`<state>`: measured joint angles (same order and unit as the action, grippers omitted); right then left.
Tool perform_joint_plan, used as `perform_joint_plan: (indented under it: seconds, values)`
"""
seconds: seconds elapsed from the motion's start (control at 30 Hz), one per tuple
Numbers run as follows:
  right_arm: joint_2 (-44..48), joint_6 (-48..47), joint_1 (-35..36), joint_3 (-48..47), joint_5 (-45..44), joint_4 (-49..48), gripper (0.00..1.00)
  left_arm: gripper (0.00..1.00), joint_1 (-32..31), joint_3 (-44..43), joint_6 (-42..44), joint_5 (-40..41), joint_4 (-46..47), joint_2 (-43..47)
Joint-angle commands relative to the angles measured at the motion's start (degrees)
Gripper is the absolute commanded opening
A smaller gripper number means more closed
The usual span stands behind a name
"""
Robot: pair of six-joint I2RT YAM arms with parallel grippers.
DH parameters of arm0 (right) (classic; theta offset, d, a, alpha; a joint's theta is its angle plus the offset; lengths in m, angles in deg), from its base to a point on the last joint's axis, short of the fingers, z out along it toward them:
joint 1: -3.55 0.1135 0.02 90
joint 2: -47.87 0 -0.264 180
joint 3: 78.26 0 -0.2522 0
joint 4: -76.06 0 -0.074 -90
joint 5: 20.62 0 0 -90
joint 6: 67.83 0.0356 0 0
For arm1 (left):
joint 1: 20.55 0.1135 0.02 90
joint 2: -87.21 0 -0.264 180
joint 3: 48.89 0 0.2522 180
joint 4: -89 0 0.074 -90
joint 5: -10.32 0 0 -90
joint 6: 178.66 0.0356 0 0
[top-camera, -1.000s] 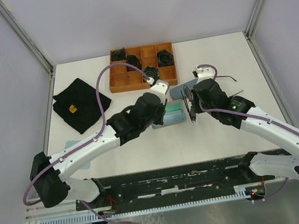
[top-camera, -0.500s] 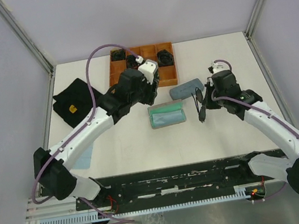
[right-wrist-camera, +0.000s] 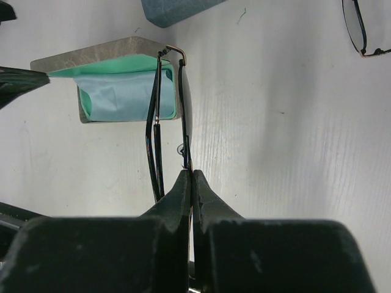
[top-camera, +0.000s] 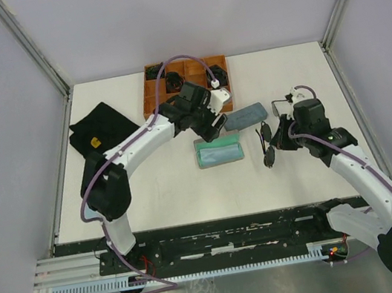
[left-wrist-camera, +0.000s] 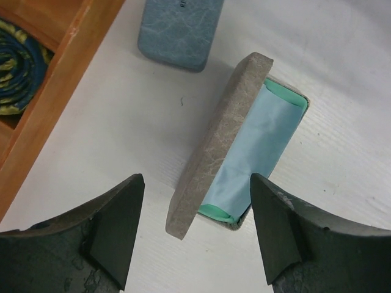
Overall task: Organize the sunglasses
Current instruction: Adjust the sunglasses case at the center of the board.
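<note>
A folded pair of thin dark wire sunglasses (right-wrist-camera: 185, 104) hangs from my right gripper (right-wrist-camera: 191, 174), which is shut on the frame's edge. In the top view this pair (top-camera: 264, 142) sits just right of the open grey case (top-camera: 219, 150) with its teal lining (right-wrist-camera: 122, 91). A second pair of sunglasses (right-wrist-camera: 357, 30) lies flat on the table at the far right. My left gripper (left-wrist-camera: 195, 183) stands open and empty over the table, at the case's raised lid (left-wrist-camera: 214, 146). From above, the left gripper (top-camera: 211, 125) is just behind the case.
A closed blue-grey case (top-camera: 244, 116) lies behind the open one. The orange compartment tray (top-camera: 156, 108) holds dark coiled bundles (left-wrist-camera: 15, 67) at the back. A black cloth (top-camera: 104, 135) lies at the left.
My left gripper has opened wide and its arm has swung back toward the tray. The right gripper has carried the sunglasses to the right, away from the open case.
</note>
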<state>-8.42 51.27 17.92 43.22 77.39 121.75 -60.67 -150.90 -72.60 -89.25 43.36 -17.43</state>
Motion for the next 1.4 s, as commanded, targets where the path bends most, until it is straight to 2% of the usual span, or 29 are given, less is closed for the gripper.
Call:
perform_joint_plan:
  seconds: [0.0,0.27,0.5,0.7,0.87,1.37]
  values:
    - [1.9,-0.5,-0.4,0.6,1.5,-0.9,0.0,0.78,-0.1,-5.7,5.9,-4.6,-2.1,-3.3]
    - [1.9,-0.8,-0.4,0.9,2.2,-1.0,0.0,0.79,-0.1,-8.2,7.0,-4.3,-2.2,-7.9]
    - [1.9,-1.1,-0.4,0.5,2.4,-0.7,0.0,0.73,-0.1,-8.7,7.3,-6.5,-3.0,-9.7]
    - [1.9,-1.4,-0.4,0.5,2.5,-0.5,0.0,0.62,-0.2,-9.0,7.7,-6.8,-4.2,-11.2]
    - [2.1,-1.6,-0.4,0.3,2.5,-0.4,0.0,0.48,-0.3,-9.0,7.8,-7.0,-4.9,-11.3]
    - [2.7,-1.8,-0.4,0.8,2.3,-0.6,0.0,0.29,-1.1,-7.6,6.7,-7.8,-6.0,-10.0]
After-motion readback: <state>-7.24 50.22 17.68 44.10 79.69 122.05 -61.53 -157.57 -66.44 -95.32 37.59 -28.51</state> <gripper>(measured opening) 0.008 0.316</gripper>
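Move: The raised lid of the sunglasses case stands about 6 cm below my open left fingers, 2 cm to the right and 2 cm back, with the case's middle some 8 cm down, 4 cm back and 2 cm right. The blue-grey case lies 12 cm right and 4 cm ahead of my left hand; the wooden tray 17 cm ahead, 7 cm left. From my right hand the sunglasses case is about 19 cm left and 2 cm ahead. I sink my left hand about 5 cm onto the sunglasses case's upright lid, easing some 2 cm to the right and turning the wrist slightly clockwise. As I get down I shut the wide-open fingers to about a third, one on each face of the lid, pinching it near its middle. ##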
